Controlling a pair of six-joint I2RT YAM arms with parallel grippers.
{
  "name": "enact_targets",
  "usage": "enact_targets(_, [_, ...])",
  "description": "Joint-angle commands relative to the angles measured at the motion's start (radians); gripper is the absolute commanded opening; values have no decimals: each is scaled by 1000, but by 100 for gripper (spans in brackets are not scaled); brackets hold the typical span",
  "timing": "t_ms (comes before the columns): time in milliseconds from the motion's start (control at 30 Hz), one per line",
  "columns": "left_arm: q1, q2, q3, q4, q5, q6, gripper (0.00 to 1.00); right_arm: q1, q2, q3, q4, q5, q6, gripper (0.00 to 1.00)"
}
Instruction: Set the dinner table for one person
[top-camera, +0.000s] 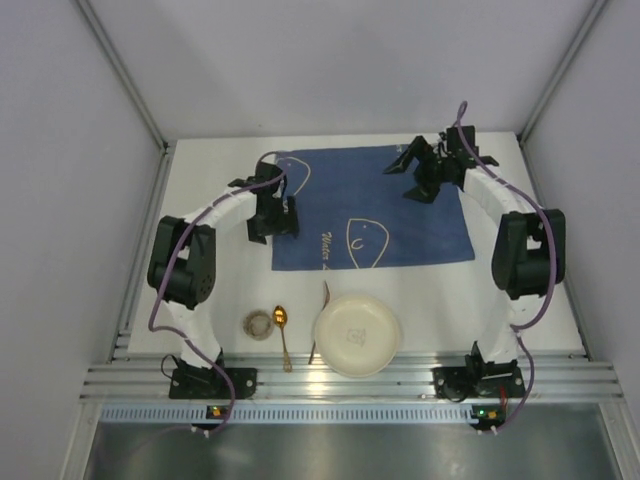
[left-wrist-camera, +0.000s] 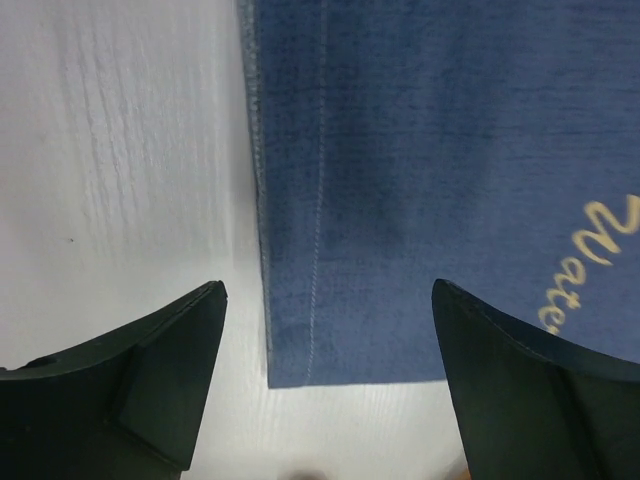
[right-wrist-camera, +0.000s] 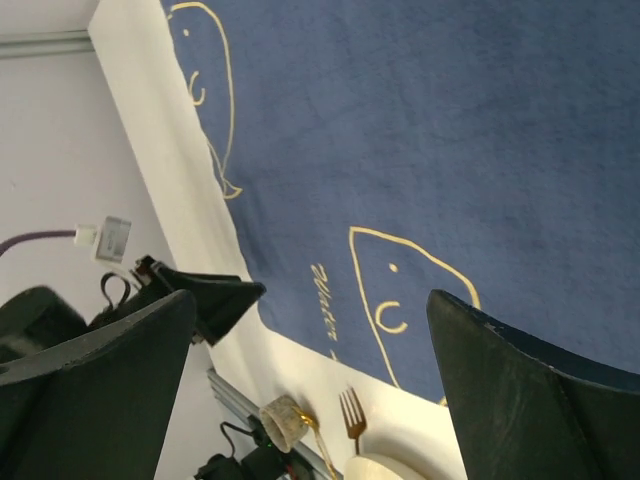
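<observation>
The dinner table is a white tabletop. A blue cloth with fish outlines lies flat on it. A cream plate, a gold fork partly under it, a gold spoon and a small cup sit near the front. My left gripper is open and empty, low over the cloth's near left corner, its fingers straddling it. My right gripper is open and empty, raised above the cloth's far right part.
A ribbed aluminium rail runs along the near edge, with both arm bases on it. Grey walls enclose the table on three sides. The right wrist view also shows the fork, the cup and the left gripper.
</observation>
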Motion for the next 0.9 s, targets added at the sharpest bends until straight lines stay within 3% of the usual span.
enact_targets(0, [7, 73, 58, -40, -90, 27, 87, -14, -109, -68, -11, 16, -83, 100])
enact_targets(133, [4, 139, 136, -100, -135, 12, 84, -45, -161, -143, -19, 19, -107, 100])
enact_targets(200, [-1, 162, 145, -102, -127, 13, 76, -63, -166, -154, -21, 17, -115, 100])
enact_targets(233, [-4, 170, 152, -103, -116, 16, 68, -68, -167, -160, -22, 13, -118, 100])
enact_targets(267, [-12, 182, 158, -105, -110, 24, 47, -74, -166, -160, -22, 11, -120, 100])
enact_targets(367, [-27, 225, 172, -140, -132, 15, 18, -97, -161, -157, -25, 3, -124, 100])
enact_targets(600, [-29, 211, 121, -180, -239, -53, 6, -119, -141, -142, -27, -12, -132, 100])
enact_targets(867, [-26, 136, 43, -203, -299, -84, 9, -120, -146, -165, -34, -10, -155, 100])
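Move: The bit of the cloth's left edge that my open left hand goes for lies about 2 cm ahead, 1 cm left and 3 cm below it. The cloth's near-left corner is roughly 8 cm back and 1 cm left. The small cup stands about 24 cm back and 3 cm left, the spoon 27 cm back and 4 cm right. From my right hand that edge is some 40 cm left, 9 cm back and 14 cm below. I sink my left hand about 3 cm onto the cloth's left edge, easing forward about 2 cm, and close the wide-open fingers to pinch the edge. Keeping low, I then drag it left and back, about 2 cm each way, rolling the wrist so its left side rises. My right hand, empty and open, draws right some 6 cm and back 3 cm above the cloth, sinking slightly. ##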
